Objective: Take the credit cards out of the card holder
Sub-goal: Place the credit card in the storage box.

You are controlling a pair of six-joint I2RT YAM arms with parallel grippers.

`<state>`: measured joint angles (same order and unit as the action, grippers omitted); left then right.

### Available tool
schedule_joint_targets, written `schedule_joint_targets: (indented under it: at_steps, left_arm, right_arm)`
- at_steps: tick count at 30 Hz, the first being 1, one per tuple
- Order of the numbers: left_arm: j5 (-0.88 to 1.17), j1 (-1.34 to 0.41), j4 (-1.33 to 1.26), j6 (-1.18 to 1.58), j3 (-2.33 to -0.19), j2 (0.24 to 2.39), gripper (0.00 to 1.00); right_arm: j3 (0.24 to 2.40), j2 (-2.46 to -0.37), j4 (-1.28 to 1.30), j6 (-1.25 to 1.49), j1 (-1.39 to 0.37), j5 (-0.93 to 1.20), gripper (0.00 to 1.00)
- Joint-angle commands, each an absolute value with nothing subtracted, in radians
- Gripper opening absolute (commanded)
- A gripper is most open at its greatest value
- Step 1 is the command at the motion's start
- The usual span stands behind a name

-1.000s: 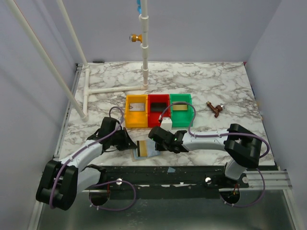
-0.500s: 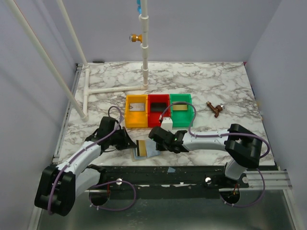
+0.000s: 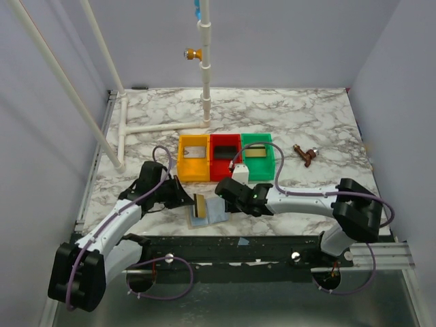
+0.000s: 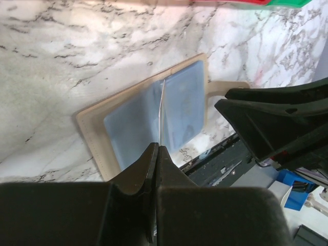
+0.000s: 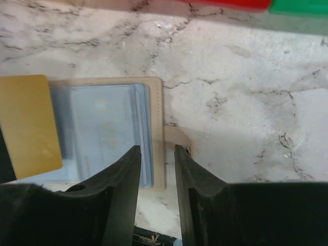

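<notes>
The card holder (image 3: 215,211) lies open near the table's front edge, its grey-blue lining (image 4: 130,125) facing up. My left gripper (image 3: 191,203) is shut on a tan-gold credit card (image 3: 200,206). That card stands on edge over the holder and shows as a thin line (image 4: 161,113) above the closed jaws (image 4: 156,148). In the right wrist view the gold card (image 5: 28,125) is at the holder's left side (image 5: 110,133). A pale card still sits in a sleeve. My right gripper (image 5: 156,154) is open over the holder's right edge and strap tab (image 5: 177,137).
Yellow (image 3: 184,170), red (image 3: 216,170) and green (image 3: 270,167) trays stand in a row behind the holder, each with a card inside. A white block (image 3: 237,174) is mounted on my right gripper (image 3: 227,197). A brown object (image 3: 305,155) lies far right. White pipes (image 3: 163,127) stand at the back left.
The gold card has been lifted a little in my left gripper. My right gripper has drawn back slightly and its jaws have parted a little.
</notes>
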<state>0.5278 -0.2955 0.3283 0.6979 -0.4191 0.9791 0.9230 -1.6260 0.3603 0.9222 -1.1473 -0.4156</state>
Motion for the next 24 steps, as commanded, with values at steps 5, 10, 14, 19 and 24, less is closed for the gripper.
schedule_joint_targets:
  at_steps: [5,10,14,19,24]
  left_arm:
    - [0.588,-0.286,0.315,0.682,-0.476,0.961,0.00]
    - [0.662,-0.277,0.280,0.709,-0.501,0.934,0.00]
    - [0.745,-0.267,0.227,0.745,-0.511,0.913,0.00]
    - [0.866,-0.243,0.096,0.845,-0.488,0.889,0.00]
    - [0.948,-0.229,-0.053,0.958,-0.460,0.874,0.00]
  right_arm:
    - [0.925,-1.451,0.251,0.809,-1.146,-0.406,0.50]
    - [0.836,-1.360,0.092,0.756,-1.095,-0.256,0.65]
    - [0.780,-1.289,0.010,0.729,-1.043,-0.149,0.77]
    - [0.646,-1.175,-0.187,0.781,-0.899,0.103,0.80]
    - [0.589,-1.128,-0.328,0.824,-0.855,0.237,0.78]
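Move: The left hand already holds the credit card just clear of the card holder; the green box lies about 16 cm ahead and 21 cm to its right, the red box as far ahead but only 11 cm right, and the holder's middle 5 cm right, 2 cm back and 4 cm below. From the right hand, over the holder's right edge, the card is some 10 cm left, level fore and aft, and 2 cm higher; the red box is 16 cm ahead. Left hand lifts the pinched credit card about 10 cm; right rises 12 cm, opening wide, fingertips swinging towards it. ##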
